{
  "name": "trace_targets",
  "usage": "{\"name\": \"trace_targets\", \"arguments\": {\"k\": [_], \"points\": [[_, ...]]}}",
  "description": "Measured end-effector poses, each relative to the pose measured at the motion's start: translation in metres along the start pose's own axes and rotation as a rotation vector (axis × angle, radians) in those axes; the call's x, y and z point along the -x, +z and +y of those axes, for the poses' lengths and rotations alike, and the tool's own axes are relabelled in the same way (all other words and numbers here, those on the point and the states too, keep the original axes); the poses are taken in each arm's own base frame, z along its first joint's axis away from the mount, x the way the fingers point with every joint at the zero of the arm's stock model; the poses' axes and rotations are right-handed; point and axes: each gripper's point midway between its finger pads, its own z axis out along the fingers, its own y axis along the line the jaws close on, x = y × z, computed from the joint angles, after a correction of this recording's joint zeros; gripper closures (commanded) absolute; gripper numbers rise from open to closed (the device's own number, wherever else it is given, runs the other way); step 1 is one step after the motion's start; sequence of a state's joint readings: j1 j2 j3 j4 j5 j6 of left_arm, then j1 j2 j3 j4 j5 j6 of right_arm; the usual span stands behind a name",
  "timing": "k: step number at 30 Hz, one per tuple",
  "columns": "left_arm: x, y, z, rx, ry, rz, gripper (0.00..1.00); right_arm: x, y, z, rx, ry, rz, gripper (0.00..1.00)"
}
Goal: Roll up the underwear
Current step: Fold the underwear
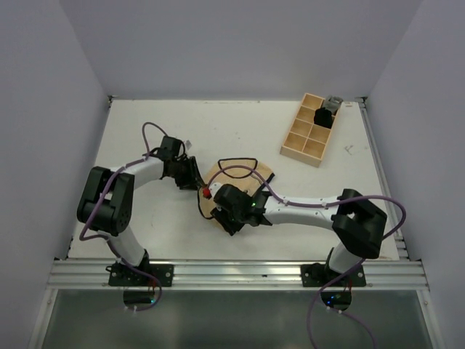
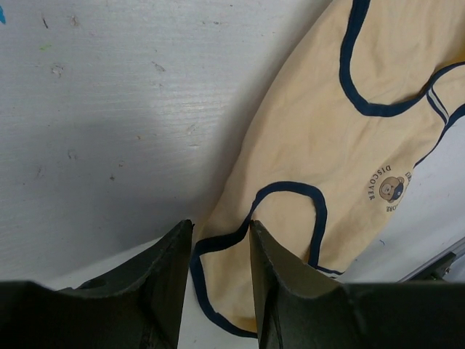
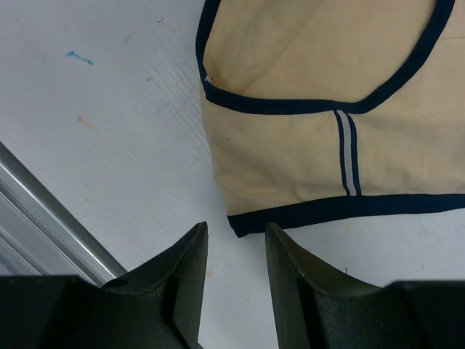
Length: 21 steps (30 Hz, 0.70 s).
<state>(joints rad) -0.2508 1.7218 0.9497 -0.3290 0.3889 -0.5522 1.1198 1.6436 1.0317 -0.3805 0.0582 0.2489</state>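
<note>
The underwear (image 1: 234,177) is a tan garment with dark navy trim, lying flat on the white table between both arms. In the left wrist view the underwear (image 2: 312,145) shows a small printed emblem, and its trimmed lower edge runs between the fingers of my left gripper (image 2: 220,229). That gripper is open and low over this edge. My right gripper (image 3: 236,229) is open over bare table, with a corner of the underwear (image 3: 290,167) just beyond its tips. From above, the left gripper (image 1: 192,178) is at the garment's left side and the right gripper (image 1: 221,209) at its near-left corner.
A light wooden compartment tray (image 1: 299,139) stands at the back right with dark items in its far cells. An aluminium rail (image 3: 43,211) runs along the table's near edge close to the right gripper. Cables loop over both arms.
</note>
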Motion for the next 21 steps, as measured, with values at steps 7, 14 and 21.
{"name": "trace_targets", "arguments": {"k": [7, 14, 21], "points": [[0.0, 0.002, 0.001, 0.004, -0.002, 0.002, 0.69, -0.017, 0.014, 0.001, -0.029, -0.027, 0.048, 0.59], [0.0, 0.004, 0.006, 0.022, -0.001, -0.001, 0.91, -0.029, 0.026, -0.002, -0.064, -0.038, 0.089, 0.62], [0.001, 0.005, 0.011, 0.046, 0.009, -0.004, 0.95, -0.029, 0.025, -0.006, -0.09, -0.009, 0.077, 0.63]]}}
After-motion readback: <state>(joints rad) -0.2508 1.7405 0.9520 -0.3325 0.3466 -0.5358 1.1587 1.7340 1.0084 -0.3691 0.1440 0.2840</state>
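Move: The left hand stands right over the left edge of the underwear, at the end of the near leg opening's dark trim, the cloth about 1 cm below its fingertips. The middle of that leg opening lies some 5 cm back and 5 cm right of it. For the right hand, the near corner of the waistband is about 4 cm below, 1 cm back and 1 cm right; from this hand the bear print is roughly 14 cm ahead and 4 cm right, the far waistband corner 20 cm ahead and 14 cm right. The left fingers shut on the underwear's left edge at the trim and pinch it, the hand easing down about 1 cm and a touch to the left. The right hand sinks about 4 cm onto the near corner of the waistband, drifting about 1 cm to the right, then stays low with its fingers still open astride that corner. ##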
